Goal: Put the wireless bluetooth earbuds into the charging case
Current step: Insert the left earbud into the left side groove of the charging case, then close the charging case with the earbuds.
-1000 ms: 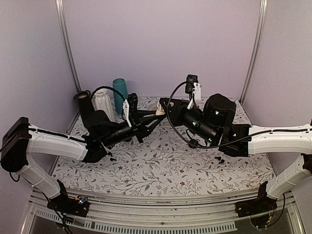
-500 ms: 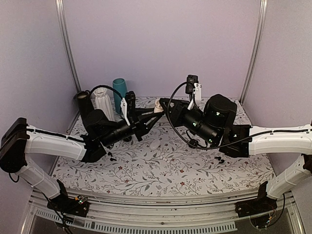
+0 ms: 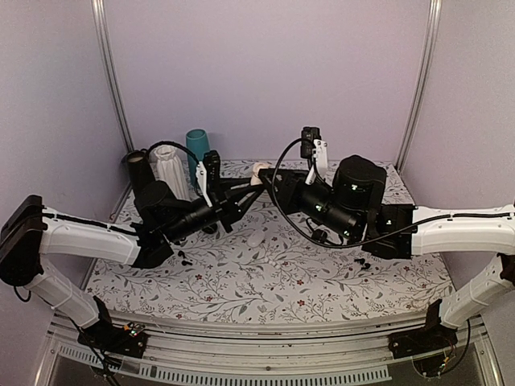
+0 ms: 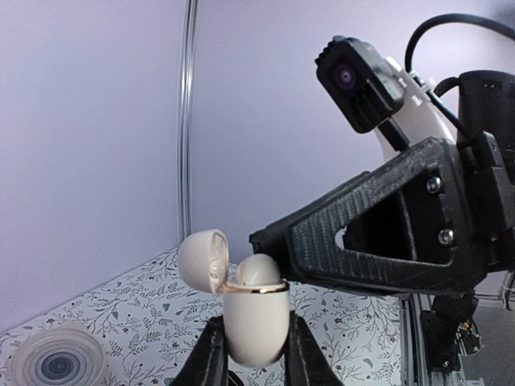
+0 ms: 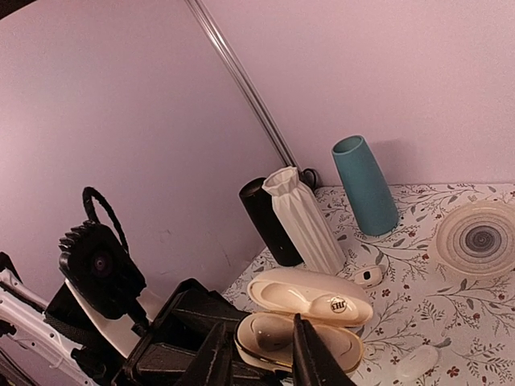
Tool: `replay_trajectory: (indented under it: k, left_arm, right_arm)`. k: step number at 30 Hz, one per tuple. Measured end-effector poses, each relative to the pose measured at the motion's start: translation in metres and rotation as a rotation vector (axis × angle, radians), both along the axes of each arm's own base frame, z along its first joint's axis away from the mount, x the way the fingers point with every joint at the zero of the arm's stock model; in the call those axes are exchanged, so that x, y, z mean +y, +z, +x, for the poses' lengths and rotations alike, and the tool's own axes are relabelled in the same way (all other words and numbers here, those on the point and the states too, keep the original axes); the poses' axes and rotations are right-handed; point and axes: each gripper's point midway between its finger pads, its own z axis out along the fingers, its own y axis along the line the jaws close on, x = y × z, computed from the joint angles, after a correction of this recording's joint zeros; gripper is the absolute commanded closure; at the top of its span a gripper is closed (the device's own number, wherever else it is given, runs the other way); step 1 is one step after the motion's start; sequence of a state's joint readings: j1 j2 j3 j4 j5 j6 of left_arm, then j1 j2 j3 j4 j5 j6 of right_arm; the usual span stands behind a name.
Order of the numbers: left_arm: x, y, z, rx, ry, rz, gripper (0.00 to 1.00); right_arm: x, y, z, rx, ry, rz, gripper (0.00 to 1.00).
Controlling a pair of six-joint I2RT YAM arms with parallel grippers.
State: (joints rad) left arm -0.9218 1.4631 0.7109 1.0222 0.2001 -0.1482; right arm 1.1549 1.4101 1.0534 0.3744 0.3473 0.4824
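Observation:
The white charging case point(image 4: 256, 322) hangs upright in the air, lid flipped open, with my left gripper point(image 4: 253, 334) shut on its lower body. One white earbud point(image 4: 257, 272) sits in a well, its rounded top above the gold rim. In the right wrist view the same case point(image 5: 322, 299) and the earbud point(image 5: 273, 334) lie just under my right gripper point(image 5: 259, 323), whose fingers stand a little apart on either side of the earbud. From above, both grippers meet at the case point(image 3: 259, 170) over the back of the table.
A teal vase point(image 3: 197, 153), a white ribbed vase point(image 3: 169, 165) and a black cylinder point(image 3: 137, 170) stand at the back left. A white pebble-like object point(image 3: 256, 239), small black earbuds point(image 3: 183, 259) and a tiny white piece point(image 5: 366, 276) lie on the floral mat. A round ringed disc point(image 5: 479, 241) lies flat.
Both grippers have stayed almost still with the case. The right gripper's fingers have parted a little around the earbud.

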Motion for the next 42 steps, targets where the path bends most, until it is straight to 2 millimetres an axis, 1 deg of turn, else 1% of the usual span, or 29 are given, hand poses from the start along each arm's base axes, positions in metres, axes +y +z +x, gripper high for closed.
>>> replay_trajectory:
  k: [5,13,20,24,29,33,37,39,42]
  left_arm:
    - [0.001,-0.004,0.0,0.0,0.003,0.008,1.0]
    - [0.005,-0.005,-0.003,-0.003,0.007,0.003,1.0]
    - [0.017,0.011,-0.011,-0.045,0.002,-0.046,1.0]
    - [0.022,0.009,-0.017,-0.055,-0.019,-0.045,1.0]
    - [0.028,0.004,-0.024,-0.064,-0.05,-0.031,1.0]
    - [0.03,0.005,-0.035,-0.087,-0.095,-0.023,1.0]
    - [0.035,0.009,-0.043,-0.112,-0.121,-0.024,1.0]
    - [0.038,0.012,-0.047,-0.123,-0.135,-0.026,1.0]
    - [0.039,0.015,-0.052,-0.139,-0.163,-0.024,1.0]
  right_arm:
    - [0.001,-0.004,-0.001,0.021,0.003,-0.015,0.66]
    - [-0.001,0.003,-0.001,0.042,-0.004,-0.023,0.58]
    - [-0.014,0.006,0.007,0.062,-0.032,-0.056,0.54]
    - [-0.027,0.01,0.015,0.073,-0.027,-0.059,0.51]
    - [-0.044,0.019,0.029,0.074,0.012,-0.04,0.5]
    - [-0.05,0.019,0.037,0.083,0.094,-0.038,0.49]
    - [-0.048,0.016,0.032,0.094,0.218,-0.043,0.47]
    - [-0.04,0.014,0.023,0.1,0.314,-0.043,0.46]
    - [-0.022,0.006,0.01,0.117,0.461,-0.047,0.47]
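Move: The left earbud already sits in its groove at the right hand's slightly parted fingertips, about 1 cm ahead, 1 cm left and 1 cm below. The open charging case is about 2 cm ahead, 1 cm left and 2 cm below that hand; from the left hand, which grips it, it is 1 cm right, 1 cm up and level fore-and-aft. On the table, 32 cm below the right hand, lie a white oval 10 cm ahead, 2 cm left, and a round plate 30 cm ahead, straight out. The earbud comes free of the right fingers as they open wider; that hand slips off to its right and forward, some 5 cm and slightly up, then swings partway back left and back while turning about 25 degrees counter-clockwise. The left hand keeps its grip on the case and draws it about 6 cm back and left, rising a little at the end. ##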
